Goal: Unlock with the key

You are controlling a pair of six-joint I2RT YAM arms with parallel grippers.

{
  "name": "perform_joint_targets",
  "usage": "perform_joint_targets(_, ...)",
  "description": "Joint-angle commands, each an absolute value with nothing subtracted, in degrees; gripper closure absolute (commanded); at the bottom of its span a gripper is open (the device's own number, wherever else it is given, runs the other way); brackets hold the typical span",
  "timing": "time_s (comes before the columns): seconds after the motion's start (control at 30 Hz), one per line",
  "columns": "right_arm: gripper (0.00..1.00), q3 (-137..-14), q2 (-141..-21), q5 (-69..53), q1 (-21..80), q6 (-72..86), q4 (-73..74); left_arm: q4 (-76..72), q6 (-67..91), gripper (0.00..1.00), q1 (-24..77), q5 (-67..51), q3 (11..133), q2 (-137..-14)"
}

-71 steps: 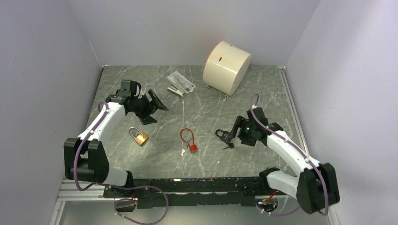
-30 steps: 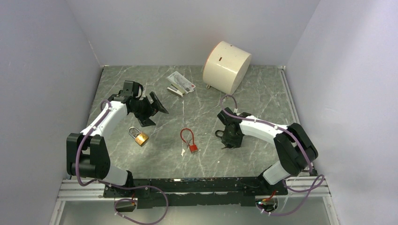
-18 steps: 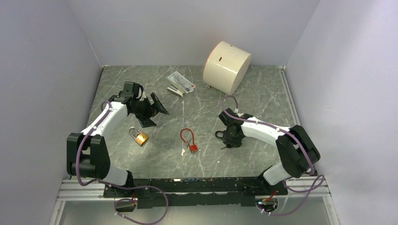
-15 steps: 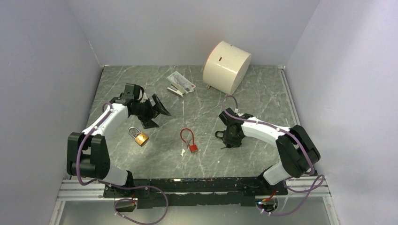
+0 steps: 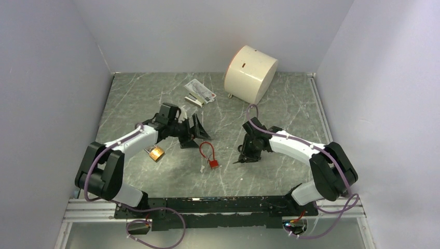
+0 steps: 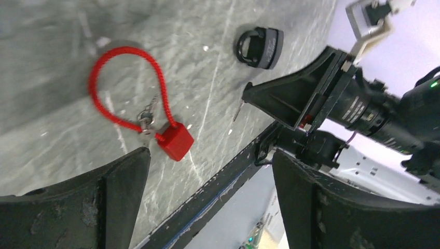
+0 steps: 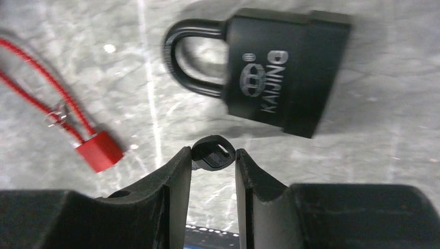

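A black padlock [image 7: 280,72] lies flat on the marble table, also in the left wrist view [image 6: 258,46]. Just before it, my right gripper [image 7: 212,155] is shut on the black head of a key [image 7: 212,154]. The key's thin blade [image 6: 237,110] points left, out from under that gripper [image 5: 244,155]. My left gripper [image 5: 194,132] hangs open with nothing between its fingers [image 6: 119,181], just left of a red cable lock [image 5: 210,155] with a small key on its loop [image 6: 174,141].
A brass padlock [image 5: 155,152] lies beside the left forearm. A cream cylinder [image 5: 250,74] stands at the back, with a stapler on a card [image 5: 200,93] to its left. Walls close in on three sides.
The left arm swung right, from the back left to the red cable lock, still open. The right gripper narrowed onto the key beside the black padlock.
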State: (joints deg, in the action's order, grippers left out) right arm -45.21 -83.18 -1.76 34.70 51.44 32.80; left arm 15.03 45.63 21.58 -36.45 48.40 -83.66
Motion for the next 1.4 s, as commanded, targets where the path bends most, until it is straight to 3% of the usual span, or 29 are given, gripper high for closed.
perform_joint_targets(0.0, 0.65, -47.71, -82.1, -11.03, 34.75, 52.78, 24.79, 1.5, 46.87, 0.1, 26.69, -39.59, 46.42, -86.56)
perform_joint_targets(0.13, 0.65, -50.48, -84.83, -13.84, 34.78, 54.93, 21.8, -6.62, 48.83, 0.18, 30.97, -40.94, 46.59, -90.85)
perform_joint_targets(0.37, 0.65, -49.57, -85.9, -15.86, 34.63, 59.67, 16.53, -9.27, 49.75, 0.42, 34.27, -43.38, 49.52, -96.67)
perform_joint_targets(0.63, 0.65, -50.44, -86.27, -15.6, 34.37, 59.94, 16.98, -12.61, 52.31, 0.62, 35.24, -43.04, 47.61, -97.24)
perform_joint_targets(0.8, 0.64, -50.2, -85.48, -15.82, 34.3, 59.52, 16.62, -13.52, 52.29, 0.97, 35.44, -43.06, 47.28, -96.53)
perform_joint_targets(0.93, 0.6, -49.77, -83.59, -15.98, 34.1, 59.62, 15.68, -13.15, 50.43, 0.97, 35.59, -43.36, 47.91, -95.56)
perform_joint_targets(1.07, 0.31, -51.49, -80.83, -14.88, 32.7, 56.13, 18.16, -11.01, 46.69, 0.98, 35.6, -44.72, 48.89, -93.67)
perform_joint_targets(1.13, 0.23, -51.92, -78.69, -17.05, 31.08, 51.98, 17.7, -9.86, 44.52, 0.98, 35.63, -46.77, 49.84, -92.96)
perform_joint_targets(1.3, 0.23, -49.37, -70.23, -47.93, 18.03, 38.87, 8.81, -0.66, 36.61, 0.98, 35.6, -55.88, 56.88, -90.85)
perform_joint_targets(1.37, 0.23, -51.58, -65.63, -52.58, 17.12, 30.31, 13.46, 5.96, 32.51, 0.97, 35.65, -59.36, 60.31, -89.55)
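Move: The key is already pinched in the right hand, with its blade pointing left. It lies about 16 cm right of the left hand, 7 cm nearer the base and 8 cm lower. From the right hand, the open left gripper is some 18 cm left, 7 cm ahead and 8 cm up, while the black lock sits 4 cm ahead, 2 cm right. The red lock lies below the left hand, 6 cm back and 2 cm right. The two hands meet over the gap between the locks: the left sweeps about 9 cm right, easing some 3 cm back and down and turning clockwise, as the right carries the key about 7 cm left with a little forward and up, its fingers swinging some 20 degrees to point more to the left. Both then all but hold still while the left fingers shut on the key's blade side, after which the right opens and draws off up, about 10 cm, forward and back to the right, and the left lifts the key some 5 cm. ##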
